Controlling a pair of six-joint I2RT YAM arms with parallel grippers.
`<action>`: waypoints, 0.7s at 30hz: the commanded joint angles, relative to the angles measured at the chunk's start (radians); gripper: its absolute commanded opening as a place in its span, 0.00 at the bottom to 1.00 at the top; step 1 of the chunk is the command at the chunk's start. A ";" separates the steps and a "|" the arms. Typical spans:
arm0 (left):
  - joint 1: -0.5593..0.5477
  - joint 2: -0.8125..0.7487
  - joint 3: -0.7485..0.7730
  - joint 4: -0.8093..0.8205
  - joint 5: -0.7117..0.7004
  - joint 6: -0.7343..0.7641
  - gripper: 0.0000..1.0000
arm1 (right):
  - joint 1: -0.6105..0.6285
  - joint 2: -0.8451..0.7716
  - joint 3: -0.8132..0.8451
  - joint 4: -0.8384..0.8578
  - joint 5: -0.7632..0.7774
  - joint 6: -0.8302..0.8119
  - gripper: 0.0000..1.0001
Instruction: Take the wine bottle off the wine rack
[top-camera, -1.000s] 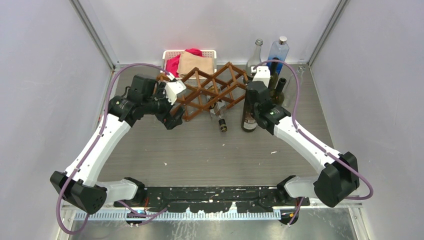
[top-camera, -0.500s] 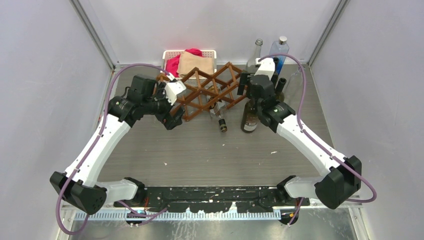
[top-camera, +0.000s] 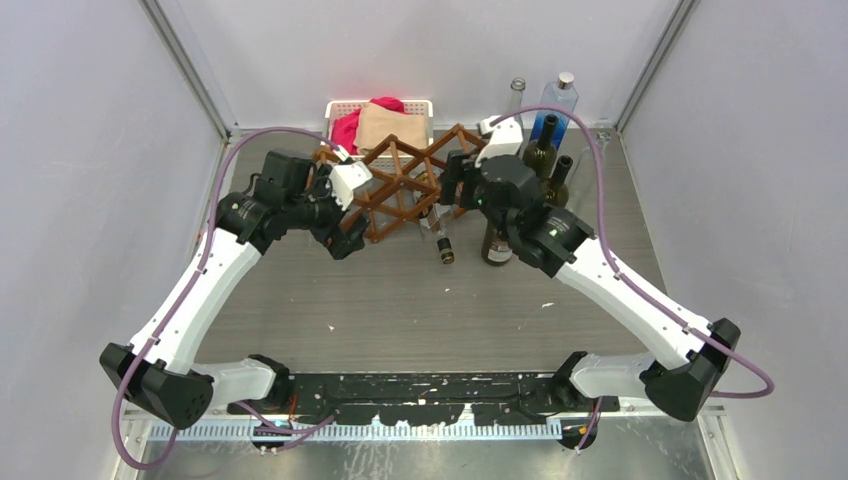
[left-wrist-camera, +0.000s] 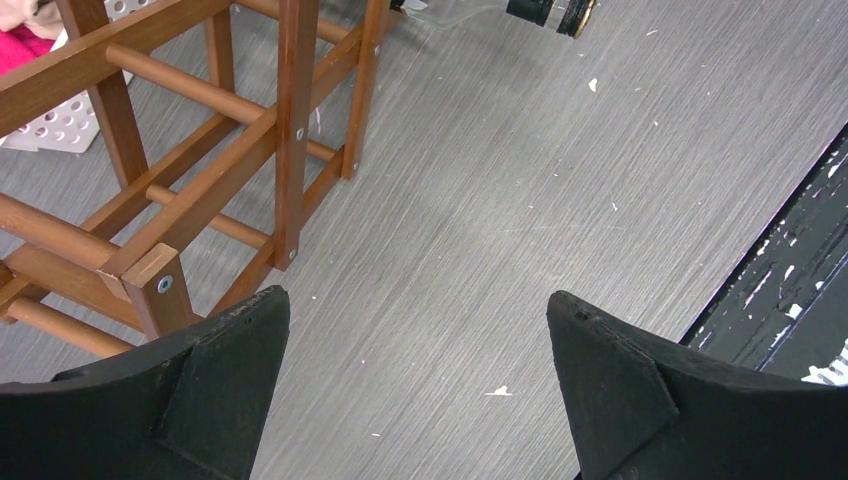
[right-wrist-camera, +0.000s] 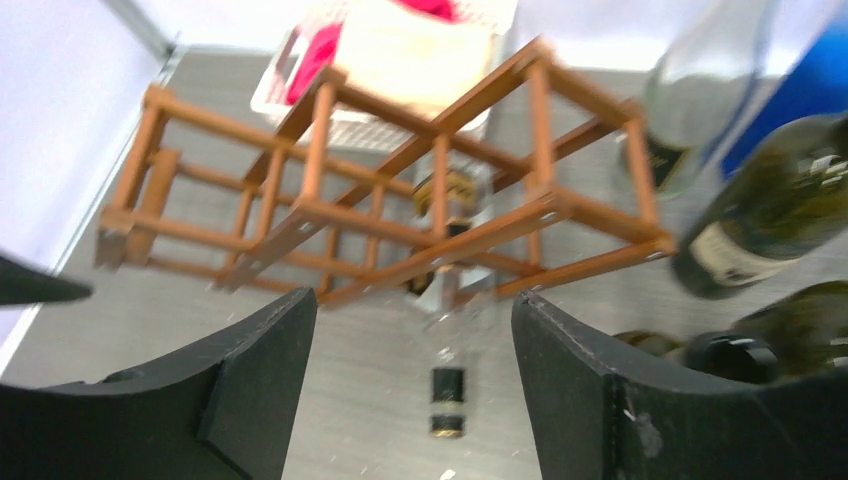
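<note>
The brown wooden wine rack (top-camera: 400, 185) stands at the back middle of the table. A clear glass wine bottle (top-camera: 438, 234) with a black cap lies in a lower cell, its neck poking out toward the front. My right gripper (top-camera: 455, 180) hovers open over the rack's right end. In the right wrist view the bottle's capped neck (right-wrist-camera: 447, 395) shows between and below the open fingers (right-wrist-camera: 412, 300), apart from them. My left gripper (top-camera: 345, 240) stands open and empty at the rack's left front corner (left-wrist-camera: 160, 285), above bare table (left-wrist-camera: 415, 300).
A dark bottle (top-camera: 497, 245) stands upright just right of the rack, under my right arm. Several more bottles (top-camera: 545, 150) cluster at the back right, among them a blue one (top-camera: 558, 105). A white basket (top-camera: 345, 108) of cloths sits behind the rack.
My right gripper has opened off the dark bottle, left it standing, and swung up and left over the rack's right end. The left arm has stayed still.
</note>
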 joint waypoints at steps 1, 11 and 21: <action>0.003 -0.019 0.022 0.047 -0.005 0.014 1.00 | 0.076 0.068 0.005 -0.082 -0.077 0.094 0.75; 0.003 -0.050 0.001 0.048 0.001 0.028 1.00 | 0.087 0.286 -0.067 -0.079 -0.052 0.132 0.80; 0.003 -0.067 -0.002 0.050 0.041 0.022 1.00 | 0.068 0.442 -0.077 -0.039 -0.017 0.077 0.78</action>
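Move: The neck of the last bottle, lying in the wine rack with its cap towards my base, is about 26 cm below my right hand, 5 cm to its left and 3 cm ahead. The wine rack's middle is roughly 14 cm ahead, 12 cm left and 22 cm below. A standing wine bottle is about 10 cm to the right and 4 cm ahead, its middle 21 cm below. From my left hand the neck is some 17 cm right, 7 cm ahead and 18 cm below. I finish my right hand's sweep left, away from the standing wine bottle, by about 5 cm, then drop it steeply, some 22 cm in all, towards the neck of the last bottle in front of the rack. On the way I tip the fingers down by nearly 30 degrees and roll the hand's left side lower, keeping them wide open; they come close on either side of the neck without closing. ##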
